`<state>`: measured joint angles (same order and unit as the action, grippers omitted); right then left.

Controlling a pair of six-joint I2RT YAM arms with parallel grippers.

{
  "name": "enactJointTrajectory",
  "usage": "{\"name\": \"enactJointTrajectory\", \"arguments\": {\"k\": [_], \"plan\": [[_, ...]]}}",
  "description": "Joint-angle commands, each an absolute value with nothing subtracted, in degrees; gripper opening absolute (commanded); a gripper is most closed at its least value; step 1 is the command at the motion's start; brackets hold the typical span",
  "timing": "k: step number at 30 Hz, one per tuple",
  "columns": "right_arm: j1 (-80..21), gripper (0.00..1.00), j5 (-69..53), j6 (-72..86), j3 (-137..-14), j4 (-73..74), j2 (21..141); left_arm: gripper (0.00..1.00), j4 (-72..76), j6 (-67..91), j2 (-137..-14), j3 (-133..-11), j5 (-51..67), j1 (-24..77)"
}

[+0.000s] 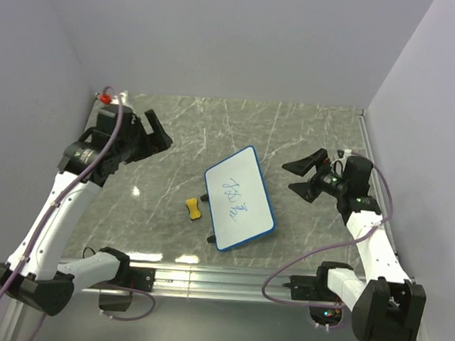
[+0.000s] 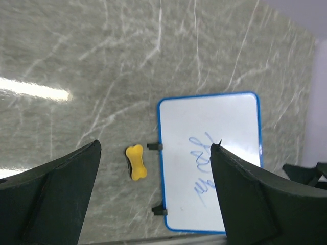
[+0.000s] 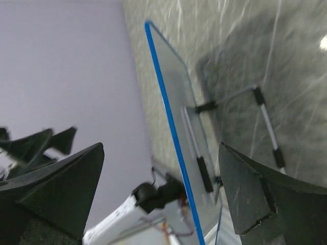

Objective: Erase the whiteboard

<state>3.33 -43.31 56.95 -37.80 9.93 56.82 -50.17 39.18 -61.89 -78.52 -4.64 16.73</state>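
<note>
The whiteboard (image 1: 239,208) stands propped in the middle of the table, blue-framed, with blue scribbles on its white face. It also shows in the left wrist view (image 2: 208,158) and edge-on from behind in the right wrist view (image 3: 173,127). A yellow bone-shaped eraser (image 1: 194,209) lies just left of the board, also in the left wrist view (image 2: 136,162). My left gripper (image 1: 158,135) is open and empty, raised at the far left. My right gripper (image 1: 305,175) is open and empty, just right of the board.
The grey marble table (image 1: 214,131) is walled in by pale partitions at the back and sides. A metal rail (image 1: 228,279) runs along the near edge between the arm bases. A red and white fitting (image 1: 106,97) sits on my left gripper's wrist.
</note>
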Motion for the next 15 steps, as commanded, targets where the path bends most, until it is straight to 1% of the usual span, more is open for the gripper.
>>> {"name": "enactJointTrajectory", "arguments": {"k": [1,2,3,4,5,7,10,11,14,15], "plan": [[3.6,1.0,-52.46,60.55,-38.06,5.45,56.95,0.94,-48.6,37.79,-63.54,-75.77,-6.5,21.16],[3.6,1.0,-53.6,63.69,-36.23,3.19,57.21,0.94,-48.26,37.88,-63.54,-73.59,-6.68,21.79],[3.6,1.0,-54.31,65.9,-35.08,-2.93,57.04,0.93,-47.73,38.4,-63.37,-72.35,-6.68,22.23],[3.6,1.0,-54.66,68.09,-33.85,-5.86,56.95,0.93,-46.51,38.58,-63.2,-71.12,-6.51,22.85],[3.6,1.0,-53.62,71.25,-32.1,-7.72,56.78,0.93,-45.89,38.93,-62.58,-69.1,-6.33,22.94],[3.52,1.0,-50.38,71.72,-31.12,-6.16,55.99,0.93,-44.74,39.46,-62.05,-67.59,-5.98,23.38],[2.55,1.0,-44.23,61.91,-36.19,7.78,56.85,0.93,-44.47,39.55,-62.22,-65.75,-5.8,24.08],[2.46,1.0,-39.68,55.96,-40.56,16.61,57.39,0.93,-44.56,39.38,-62.31,-65.31,-5.8,24.17],[1.94,0.98,-36.48,48.55,-46.83,25.72,60.02,0.93,-44.3,38.76,-62.58,-64.69,-5.98,24.78],[1.41,0.95,-35.34,47.12,-48.15,26.8,60.38,0.93,-44.21,38.15,-62.84,-64.51,-5.98,24.96]]}}
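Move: The yellow eraser lies about 9 cm to the right of my left hand, about level with it fore and aft, and some 29 cm below. Of the whiteboard stand's two black feet, the far one is roughly 4 cm beyond the eraser and 4 cm to its right, the near one 11 cm nearer me and 6 cm to its right. The whiteboard's middle lies 26 cm to my left hand's right and 1 cm ahead. From my right hand the eraser is about 31 cm to the left, straight across. I sink my empty left hand about 10 cm towards the yellow eraser, easing some 3 cm to the right early in the drop and slowing almost to a stop at its end. My wrist tips the fingers some 10 degrees further down as I go; they stay wide open, still well above the table and touching nothing. ##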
